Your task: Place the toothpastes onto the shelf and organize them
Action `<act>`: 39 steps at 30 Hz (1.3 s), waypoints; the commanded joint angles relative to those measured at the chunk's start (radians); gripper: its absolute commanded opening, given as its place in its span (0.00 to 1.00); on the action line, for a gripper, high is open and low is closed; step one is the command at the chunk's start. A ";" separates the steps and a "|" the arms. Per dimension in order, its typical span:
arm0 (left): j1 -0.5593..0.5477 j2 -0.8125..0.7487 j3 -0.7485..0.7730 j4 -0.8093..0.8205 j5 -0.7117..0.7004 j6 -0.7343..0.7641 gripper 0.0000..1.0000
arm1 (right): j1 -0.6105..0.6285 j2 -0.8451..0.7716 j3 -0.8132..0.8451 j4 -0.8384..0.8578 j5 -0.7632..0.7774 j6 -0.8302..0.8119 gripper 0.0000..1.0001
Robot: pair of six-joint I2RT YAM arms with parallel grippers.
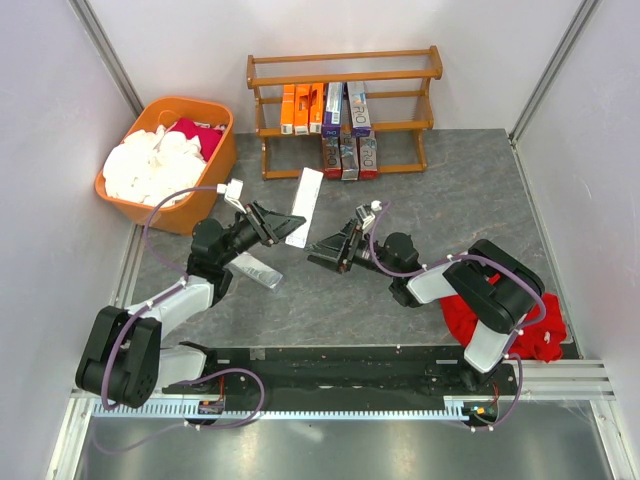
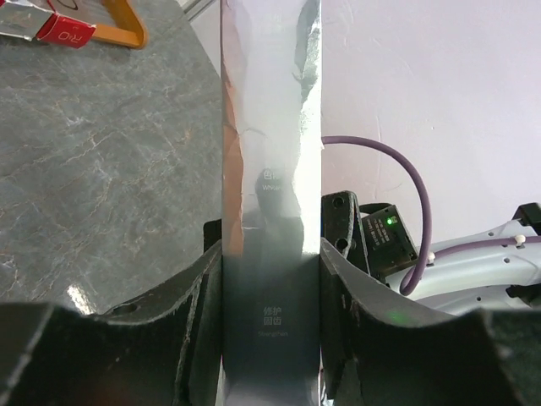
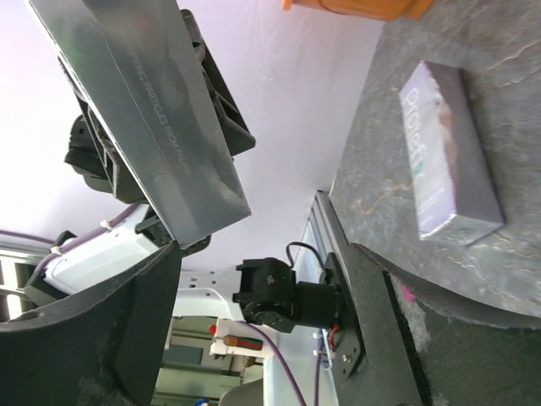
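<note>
My left gripper [image 1: 268, 222] is shut on one end of a silver-grey toothpaste carton [image 1: 303, 207], which it holds above the table, pointing toward the shelf [image 1: 400, 62]. In the left wrist view the carton [image 2: 270, 152] fills the gap between the fingers [image 2: 199, 330]. My right gripper [image 1: 322, 252] stands open just right of that carton with nothing between its fingers [image 3: 144, 296]; the held carton [image 3: 152, 118] hangs in front of it. Another silver carton [image 1: 258, 270] [image 3: 448, 161] lies flat on the table. The shelf holds orange [image 1: 301, 108], purple-and-white [image 1: 347, 106] and red-and-silver [image 1: 348, 156] cartons.
An orange tub [image 1: 205, 205] of white and red cloths stands at the back left. A red cloth [image 1: 545, 330] lies under my right arm at the front right. White walls close in both sides of the grey table [image 1: 450, 200].
</note>
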 commanded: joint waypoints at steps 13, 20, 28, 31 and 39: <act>-0.009 -0.019 -0.023 0.133 -0.021 -0.075 0.48 | 0.028 -0.026 0.027 0.309 0.048 0.052 0.77; -0.009 -0.006 -0.057 0.208 -0.048 -0.135 0.47 | 0.027 -0.047 0.014 0.331 0.069 0.041 0.78; -0.010 0.048 -0.074 0.297 -0.050 -0.195 0.46 | 0.030 -0.026 0.068 0.330 0.085 0.042 0.79; -0.015 0.066 -0.073 0.324 -0.045 -0.212 0.46 | 0.036 -0.007 0.103 0.305 0.080 0.042 0.78; -0.018 0.086 -0.080 0.358 -0.058 -0.229 0.49 | 0.064 0.014 0.174 0.258 0.030 0.036 0.50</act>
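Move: The toothpaste that the left gripper already holds rises forward out of its fingers. Its middle is about 8 cm ahead, 4 cm to the left and 7 cm above the right hand, its near lower end only some 5 cm left of it. From the left hand that middle lies about 3 cm ahead, 2 cm right and 3 cm up. The other toothpaste lies on the table, 14 cm left of the right hand, 3 cm back and 15 cm below. Keep the left grip on the toothpaste and hold it almost in place, letting the wrist tilt slowly by about 10 degrees. Meanwhile, raise the right gripper roughly 4.5 cm and bring it 2.5 cm left, most of it in a late push, towards the lower end of the toothpaste. Narrow its wide-open fingers to about half, one on each side of that end. ##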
